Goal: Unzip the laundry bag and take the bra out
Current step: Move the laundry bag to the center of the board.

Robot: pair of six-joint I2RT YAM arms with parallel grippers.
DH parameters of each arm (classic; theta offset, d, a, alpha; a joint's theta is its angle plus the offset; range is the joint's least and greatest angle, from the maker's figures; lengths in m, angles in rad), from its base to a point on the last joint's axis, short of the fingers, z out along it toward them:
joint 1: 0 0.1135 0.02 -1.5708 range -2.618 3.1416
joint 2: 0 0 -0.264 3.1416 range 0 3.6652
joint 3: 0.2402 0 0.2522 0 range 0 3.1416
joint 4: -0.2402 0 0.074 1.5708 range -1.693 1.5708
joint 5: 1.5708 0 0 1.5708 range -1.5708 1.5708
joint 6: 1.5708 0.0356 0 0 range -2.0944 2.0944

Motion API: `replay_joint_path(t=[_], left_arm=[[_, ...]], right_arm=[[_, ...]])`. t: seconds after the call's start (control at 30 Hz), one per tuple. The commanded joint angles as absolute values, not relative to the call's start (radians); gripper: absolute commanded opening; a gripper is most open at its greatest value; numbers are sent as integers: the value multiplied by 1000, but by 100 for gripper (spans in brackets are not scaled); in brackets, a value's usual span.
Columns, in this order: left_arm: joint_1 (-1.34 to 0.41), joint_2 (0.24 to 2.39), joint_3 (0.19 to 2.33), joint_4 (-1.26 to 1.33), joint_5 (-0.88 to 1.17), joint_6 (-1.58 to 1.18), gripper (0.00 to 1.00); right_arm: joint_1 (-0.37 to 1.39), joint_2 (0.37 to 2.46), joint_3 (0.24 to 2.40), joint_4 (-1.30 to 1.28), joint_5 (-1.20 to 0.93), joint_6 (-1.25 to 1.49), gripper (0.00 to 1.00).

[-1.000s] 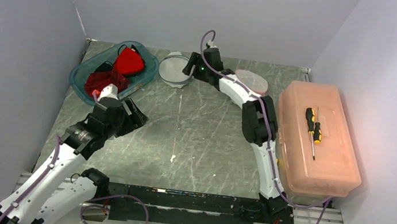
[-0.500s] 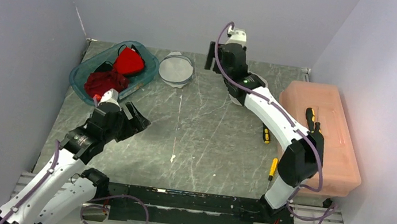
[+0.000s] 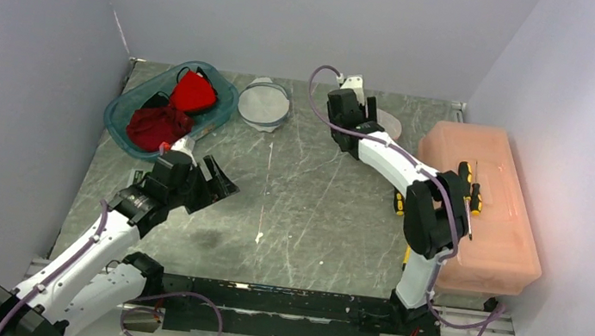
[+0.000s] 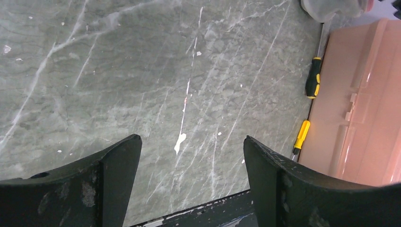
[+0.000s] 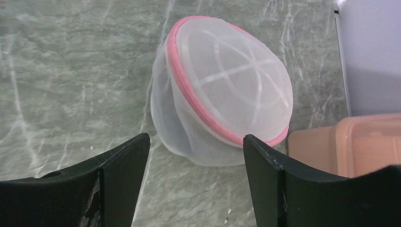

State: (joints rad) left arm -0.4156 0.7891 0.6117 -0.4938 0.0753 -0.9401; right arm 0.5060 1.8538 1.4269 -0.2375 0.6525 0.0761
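The laundry bag [image 5: 227,85] is a domed white mesh pouch with a pink rim, lying on the table at the back right [image 3: 388,128]. Its corner also shows in the left wrist view [image 4: 331,7]. My right gripper [image 5: 196,138] hovers open just in front of it [image 3: 361,98], touching nothing. No bra shows through its mesh. A red bra [image 3: 194,92] with black straps lies in the teal bin [image 3: 122,121]. My left gripper [image 4: 192,138] stands open over bare table near the left middle [image 3: 221,180].
A second mesh bag with a grey rim [image 3: 265,103] lies beside the bin. A dark red cloth [image 3: 156,125] is in the bin. A pink plastic box [image 3: 480,209] with two screwdrivers [image 3: 469,191] on it fills the right side. Two more screwdrivers [image 4: 312,82] [image 4: 300,136] lie against it.
My right arm left the grey-rimmed bag, rose at the back, and came down by the pink-rimmed bag. My left gripper moved right, away from the bin.
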Motion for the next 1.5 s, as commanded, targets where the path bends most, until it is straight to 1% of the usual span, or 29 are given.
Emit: replay_joint_path(t=[0.0,0.17,0.23,0.27,0.37,0.57,0.6,0.73,0.83,0.9,1.0,1.1,1.3,1.37,1.47], left_arm=[[-414,781,612,-440,101,-934,84],[-415,778,602,-426,108,-934,84],[-414,782,599,-418,114,-934,83],[-415,784,598,-415,119,-934,83],[-415,787,592,-403,126,-935,83],[-414,791,586,-384,140,-941,82],[-415,792,587,-383,142,-940,82],[-415,803,597,-370,153,-938,81],[-414,819,612,-357,166,-934,81],[-416,832,622,-350,174,-932,81],[-415,849,637,-340,203,-927,80],[-416,862,654,-336,242,-906,80],[-416,861,667,-337,243,-888,80],[-416,861,675,-344,233,-890,80],[-416,866,677,-343,225,-896,80]], right_arm=[[479,1916,1518,-206,710,8,76],[453,1997,1587,-241,703,-46,72],[438,2007,1592,-251,681,-39,68],[430,2012,1594,-257,668,-37,63],[416,2011,1589,-275,647,-21,35],[433,1927,1533,-263,657,-2,3],[441,1905,1528,-267,660,-2,0],[493,1787,1508,-312,683,66,0],[574,1671,1481,-366,729,116,0],[633,1624,1489,-447,732,169,0],[741,1598,1515,-642,775,267,0],[827,1525,1431,-734,812,358,0],[943,1301,1172,-712,795,421,0],[960,1278,1134,-740,816,446,0],[977,1297,1144,-850,849,528,0]])
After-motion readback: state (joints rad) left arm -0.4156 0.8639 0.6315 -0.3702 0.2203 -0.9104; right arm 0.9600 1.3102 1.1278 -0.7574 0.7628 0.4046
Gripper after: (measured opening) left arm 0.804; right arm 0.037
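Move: The laundry bag with the pink rim lies about 4 cm ahead of the right hand, 5 cm to its right and 8 cm below. From the same hand, the yellow-black screwdriver lies about 11 cm back and 12 cm right, and the orange box's middle 12 cm back and some 32 cm right. The grey-rimmed bag is 6 cm ahead and 26 cm left. From the left hand the pink-rimmed bag lies some 28 cm ahead, 35 cm right and 7 cm lower. The right fingers pinch the pink zipper rim after about 6 cm down, rightward and forward onto the bag. Holding it, the arm lifts some 14 cm and draws back about 25 cm towards the board's middle, swinging left and then slightly right, sinking again as it turns about 10 degrees counter-clockwise. The open left hand eases 3 cm to the right. ##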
